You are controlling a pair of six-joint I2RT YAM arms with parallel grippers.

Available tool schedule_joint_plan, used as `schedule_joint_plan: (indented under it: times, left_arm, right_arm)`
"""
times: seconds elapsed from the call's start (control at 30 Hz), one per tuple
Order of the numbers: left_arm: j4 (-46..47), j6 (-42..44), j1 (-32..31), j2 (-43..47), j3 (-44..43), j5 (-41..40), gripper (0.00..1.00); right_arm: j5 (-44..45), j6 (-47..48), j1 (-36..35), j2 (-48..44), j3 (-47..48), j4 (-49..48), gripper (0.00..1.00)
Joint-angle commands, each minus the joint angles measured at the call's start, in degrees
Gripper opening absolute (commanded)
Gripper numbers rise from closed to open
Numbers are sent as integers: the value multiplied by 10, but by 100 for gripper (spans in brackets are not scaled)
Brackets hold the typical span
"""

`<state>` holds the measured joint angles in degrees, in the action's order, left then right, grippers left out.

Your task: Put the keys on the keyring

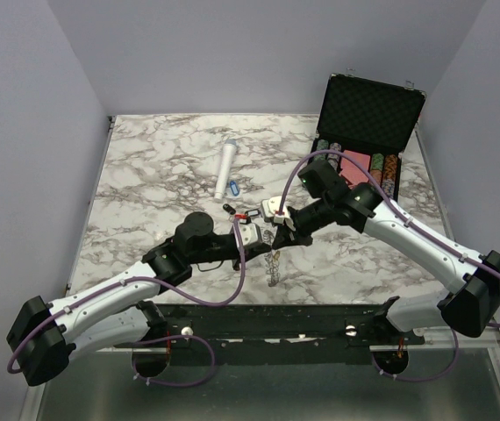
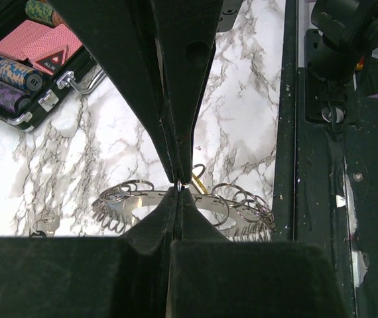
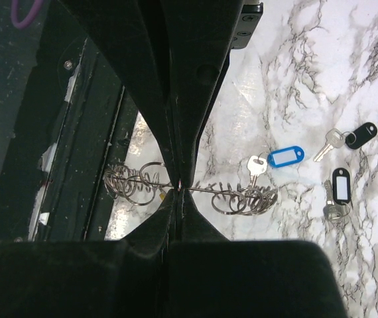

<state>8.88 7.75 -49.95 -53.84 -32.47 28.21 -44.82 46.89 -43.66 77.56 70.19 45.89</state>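
Note:
The keyring (image 1: 274, 265) is held over the table's near middle, a flat silvery ring fringed with small split rings. In the right wrist view I see the keyring (image 3: 242, 193) edge-on, and my right gripper (image 3: 179, 185) is shut on its rim. My left gripper (image 2: 178, 187) is shut at the rim of the keyring (image 2: 222, 211), pinching the flat band beside a gold tag (image 2: 201, 183). Loose keys lie on the marble: a blue-tagged key (image 3: 284, 157) and two black-tagged keys (image 3: 361, 134) (image 3: 340, 185). In the top view both the left gripper (image 1: 266, 239) and the right gripper (image 1: 282, 230) meet above the ring.
A white cylinder (image 1: 226, 169) lies at the table's middle back with a blue tag (image 1: 234, 187) beside it. An open black case (image 1: 368, 114) holding poker chips and cards stands at the back right. The black base rail (image 1: 267, 320) runs along the near edge.

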Motion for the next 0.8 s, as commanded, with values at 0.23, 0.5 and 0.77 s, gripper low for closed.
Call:
schedule_joint_plan:
  times: [0.23, 0.5, 0.77]
  left_arm:
    - [111, -75, 5, 56, 58, -19, 0]
    - [300, -227, 16, 95, 142, -72, 0]
    - [471, -335, 15, 64, 181, -136, 0]
  right_arm:
    - [-26, -74, 8, -25, -16, -52, 32]
    - [-146, -268, 78, -90, -97, -208, 56]
    - [-187, -391, 108, -161, -209, -408, 62]
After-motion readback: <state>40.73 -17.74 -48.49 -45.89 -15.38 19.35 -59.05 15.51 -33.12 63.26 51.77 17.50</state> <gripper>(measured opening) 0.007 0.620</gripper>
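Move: Both closed grippers meet at the top rim of the hanging keyring, so from either hand point the middle of the keyring lies straight below, about 5 cm down, neither ahead nor aside. Its yellow tag dangles some 2 cm back, 1 cm to the right and 2 cm lower. On the table, roughly 15 cm down, the blue tag lies about 13 cm ahead and 7 cm left, and the nearer black tag 20 cm ahead, 5 cm left. The right fingers let go of the keyring's rim, opening to over half while the hand backs off about 3.5 cm up and 2 cm right, its fingertips tipping up. The left keeps its pinch on a small ring at the rim, draws 2 cm left, then lifts some 3 cm, fingertips tilting up about 25 degrees and swinging slightly forward. ##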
